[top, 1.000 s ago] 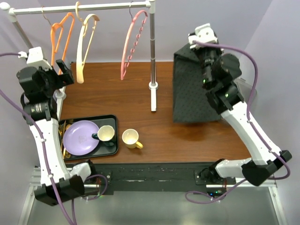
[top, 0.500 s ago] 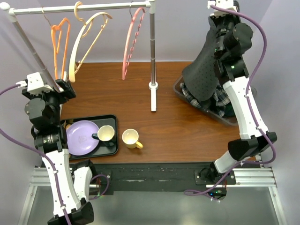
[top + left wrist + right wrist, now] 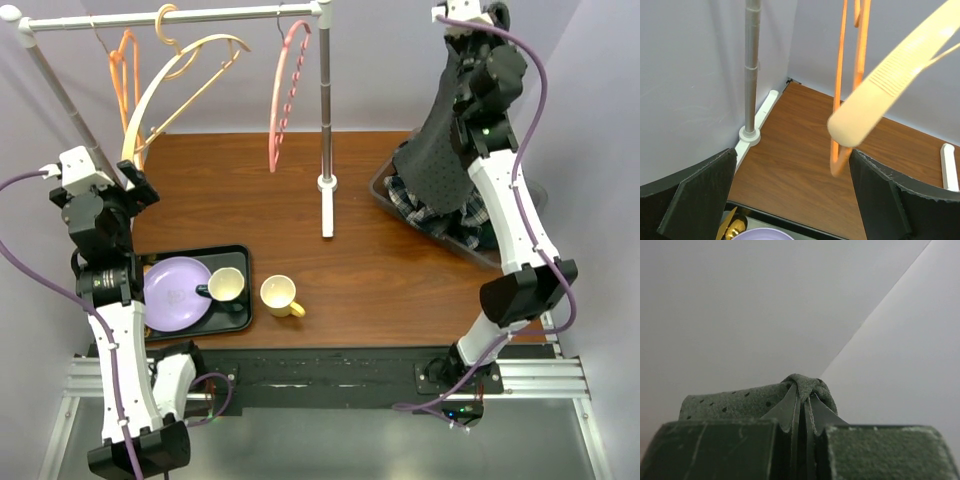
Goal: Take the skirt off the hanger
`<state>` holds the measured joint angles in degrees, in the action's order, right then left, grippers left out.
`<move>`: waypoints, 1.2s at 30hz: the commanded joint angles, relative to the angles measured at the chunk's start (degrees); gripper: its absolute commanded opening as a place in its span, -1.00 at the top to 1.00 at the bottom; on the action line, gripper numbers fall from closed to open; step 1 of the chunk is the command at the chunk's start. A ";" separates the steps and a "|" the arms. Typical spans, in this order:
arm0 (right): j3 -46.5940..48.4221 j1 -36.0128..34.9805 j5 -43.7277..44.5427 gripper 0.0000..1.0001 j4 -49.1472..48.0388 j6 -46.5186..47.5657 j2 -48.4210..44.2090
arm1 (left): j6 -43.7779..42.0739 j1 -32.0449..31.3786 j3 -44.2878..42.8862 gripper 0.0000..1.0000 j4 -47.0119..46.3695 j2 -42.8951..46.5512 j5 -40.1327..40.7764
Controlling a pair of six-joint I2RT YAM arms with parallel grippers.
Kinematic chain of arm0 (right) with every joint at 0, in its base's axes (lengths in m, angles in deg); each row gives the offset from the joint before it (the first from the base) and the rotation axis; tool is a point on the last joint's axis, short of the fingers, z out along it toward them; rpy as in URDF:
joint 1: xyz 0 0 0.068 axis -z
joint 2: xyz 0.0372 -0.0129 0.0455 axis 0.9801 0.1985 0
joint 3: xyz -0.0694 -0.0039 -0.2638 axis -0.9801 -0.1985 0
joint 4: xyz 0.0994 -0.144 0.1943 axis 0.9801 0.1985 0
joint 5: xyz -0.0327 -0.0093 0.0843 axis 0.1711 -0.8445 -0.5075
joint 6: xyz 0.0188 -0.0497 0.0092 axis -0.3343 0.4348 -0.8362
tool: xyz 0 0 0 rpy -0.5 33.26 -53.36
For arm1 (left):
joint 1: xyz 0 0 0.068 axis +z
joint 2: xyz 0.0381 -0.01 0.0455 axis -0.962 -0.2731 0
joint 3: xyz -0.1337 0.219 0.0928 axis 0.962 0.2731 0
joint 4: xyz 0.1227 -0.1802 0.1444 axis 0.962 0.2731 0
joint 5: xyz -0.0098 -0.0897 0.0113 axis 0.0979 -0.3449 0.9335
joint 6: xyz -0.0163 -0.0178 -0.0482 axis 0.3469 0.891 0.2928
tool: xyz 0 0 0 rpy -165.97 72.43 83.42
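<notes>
The skirt (image 3: 438, 170), dark green with small dots, hangs from my right gripper (image 3: 478, 14), which is raised high at the back right and shut on the fabric's top fold (image 3: 807, 385). Its lower edge drapes over the basket (image 3: 478, 240). No hanger is in the skirt. A bare cream hanger (image 3: 170, 85) hangs tilted on the rail (image 3: 220, 14), swung out to the right. My left gripper (image 3: 128, 186) stands open just below it. In the left wrist view the cream hanger's end (image 3: 860, 125) sits above my open left gripper (image 3: 792, 162), touching neither finger.
An orange hanger (image 3: 125, 60) and a pink hanger (image 3: 285, 90) hang on the same rail. The rack's right post (image 3: 326, 120) stands mid-table. The basket holds plaid clothes. A black tray (image 3: 240, 255) carries a purple plate (image 3: 170, 295) and a cup (image 3: 227, 285); a yellow mug (image 3: 278, 295) stands beside it.
My right arm has moved the already raised skirt farther toward the back right. The left arm has drawn back and the cream hanger has swung out to the right.
</notes>
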<state>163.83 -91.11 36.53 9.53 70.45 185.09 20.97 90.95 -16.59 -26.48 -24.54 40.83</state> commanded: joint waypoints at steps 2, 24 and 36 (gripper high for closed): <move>-23.06 0.25 4.67 1.00 -4.93 -8.01 -11.19 | -0.03 -0.27 -1.97 -0.98 -0.39 -0.14 3.99; -42.84 8.95 -1.90 1.00 23.18 -53.31 7.05 | -2.23 -5.54 4.01 -0.99 -2.32 1.71 10.41; -30.27 11.15 -6.04 0.02 39.00 -58.33 7.26 | -3.02 -6.43 5.41 -0.99 -2.76 3.11 12.69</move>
<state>129.80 -80.46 33.36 36.05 15.93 194.71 19.04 85.09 -11.95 -26.52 -22.50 51.49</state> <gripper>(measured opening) 0.375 0.994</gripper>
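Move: The right hand holds the grey dotted skirt high up. The clear box it is bound for lies some 52 cm below, about 3 cm back and 7 cm to the right. The plaid skirt already in the box is roughly 50 cm below, 7 cm back and 5 cm right; the foot of the rack's right post stands about level ahead, 26 cm left, 57 cm down. From the left hand, the box is about 17 cm ahead, 72 cm right and 31 cm lower. Still pinching the grey skirt at first, the right hand plunges about 48 cm down to the clear box, edging some 5 cm right late on. Its fingers swing from pointing forward and up to forward and down, with its left side rising, and at the bottom part to over a third open, loosening on the cloth. The empty left hand, kept wide open by the hangers, sinks about 3 cm. ##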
